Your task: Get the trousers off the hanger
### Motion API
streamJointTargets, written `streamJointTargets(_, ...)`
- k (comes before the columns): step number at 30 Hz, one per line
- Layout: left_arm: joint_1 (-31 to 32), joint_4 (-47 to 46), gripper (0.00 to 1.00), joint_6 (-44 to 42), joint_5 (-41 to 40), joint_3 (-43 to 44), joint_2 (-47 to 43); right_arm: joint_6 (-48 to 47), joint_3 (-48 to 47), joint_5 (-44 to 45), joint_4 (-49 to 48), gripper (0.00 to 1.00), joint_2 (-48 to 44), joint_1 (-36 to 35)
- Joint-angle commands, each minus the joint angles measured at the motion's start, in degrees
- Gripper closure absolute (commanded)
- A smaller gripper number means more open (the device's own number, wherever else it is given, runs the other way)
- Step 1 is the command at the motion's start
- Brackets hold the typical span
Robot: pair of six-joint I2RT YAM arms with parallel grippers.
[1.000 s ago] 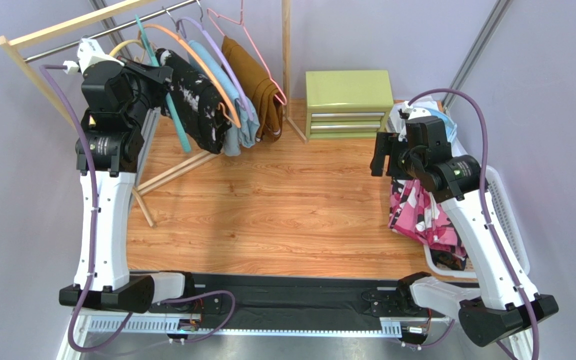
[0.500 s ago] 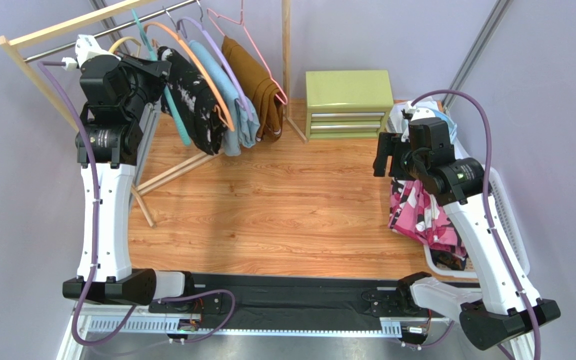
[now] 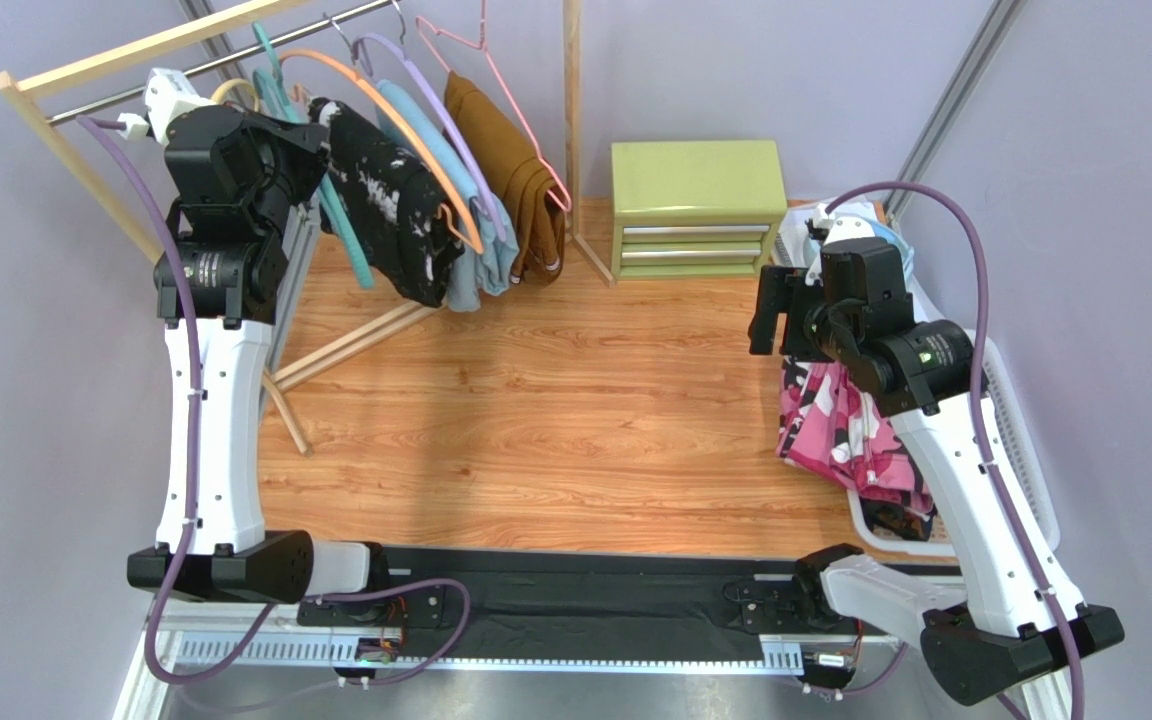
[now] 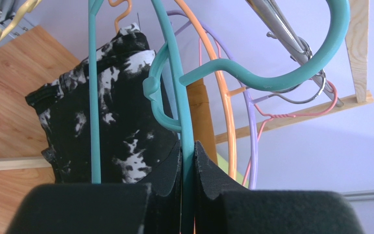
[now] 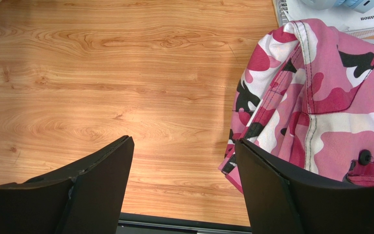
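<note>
My left gripper [image 4: 188, 146] is shut on the thin rod of a bare teal hanger [image 4: 174, 63], up by the rack's metal rail [image 4: 281, 34]; the hanger's hook [image 4: 291, 73] curves around that rail. From above, the left gripper [image 3: 304, 143] sits left of the hanging clothes. The pink camouflage trousers [image 3: 835, 428] lie draped over the edge of a white basket [image 3: 1012, 435] at the right. My right gripper [image 3: 775, 312] hovers open beside them with nothing between its fingers. Through the right wrist camera the pink trousers [image 5: 320, 97] are just right of the right gripper [image 5: 184, 141].
On the rail hang a black white-splotched garment [image 3: 387, 210] on an orange hanger, a light blue garment [image 3: 485, 248] on a purple hanger and a brown garment [image 3: 530, 188] on a pink hanger. A green drawer unit [image 3: 695, 203] stands at the back.
My left gripper has shifted a little, carrying the teal hanger with it. The right arm has barely moved.
</note>
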State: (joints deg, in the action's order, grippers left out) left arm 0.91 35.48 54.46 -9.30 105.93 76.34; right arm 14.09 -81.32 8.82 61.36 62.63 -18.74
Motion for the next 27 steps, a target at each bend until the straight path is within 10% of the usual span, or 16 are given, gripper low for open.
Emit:
streamJointTargets(1, -0.56, -2.0, 1.0, -2.51, -2.39, 1.3, -0.22, -0.82, 0.55, 0.5, -2.92, 0.19, -1.19, -0.24)
streamJointTargets(17, -0.56, 1.6, 1.0, 1.44, 0.24, -1.16, -2.59, -0.46, 0.55, -0.38, -3.18, 0.19, -1.28, -0.24)
streamJointTargets(27, -0.56, 2.13, 0.57, 0.92, 2.45, -3.97, -7.51, 0.24, -0.07, -1.26, -2.65, 0.19, -1.55, -0.24)
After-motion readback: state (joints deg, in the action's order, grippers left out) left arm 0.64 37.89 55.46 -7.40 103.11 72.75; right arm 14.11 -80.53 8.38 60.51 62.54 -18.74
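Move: The left hand grips the green hanger by its arm. The spot on the rail for its hook is roughly 10 cm ahead, 6 cm to the left and 8 cm above. The orange hanger is some 8 cm to the right and 3 cm ahead, about level in height; the black trousers are about 8 cm right, 2 cm ahead and 12 cm lower. From the right hand, the rail spot lies some 60 cm left, 23 cm ahead and 25 cm above. Still pinching the green hanger's arm, the left hand edges under 1 cm left and sinks about 1.5 cm, lowering the hook onto the rail. Its fingers then spread, ending their grip on the arm, while the hand draws back some 2 cm and drifts about 1 cm right, the hanger arm still between the open fingertips. ##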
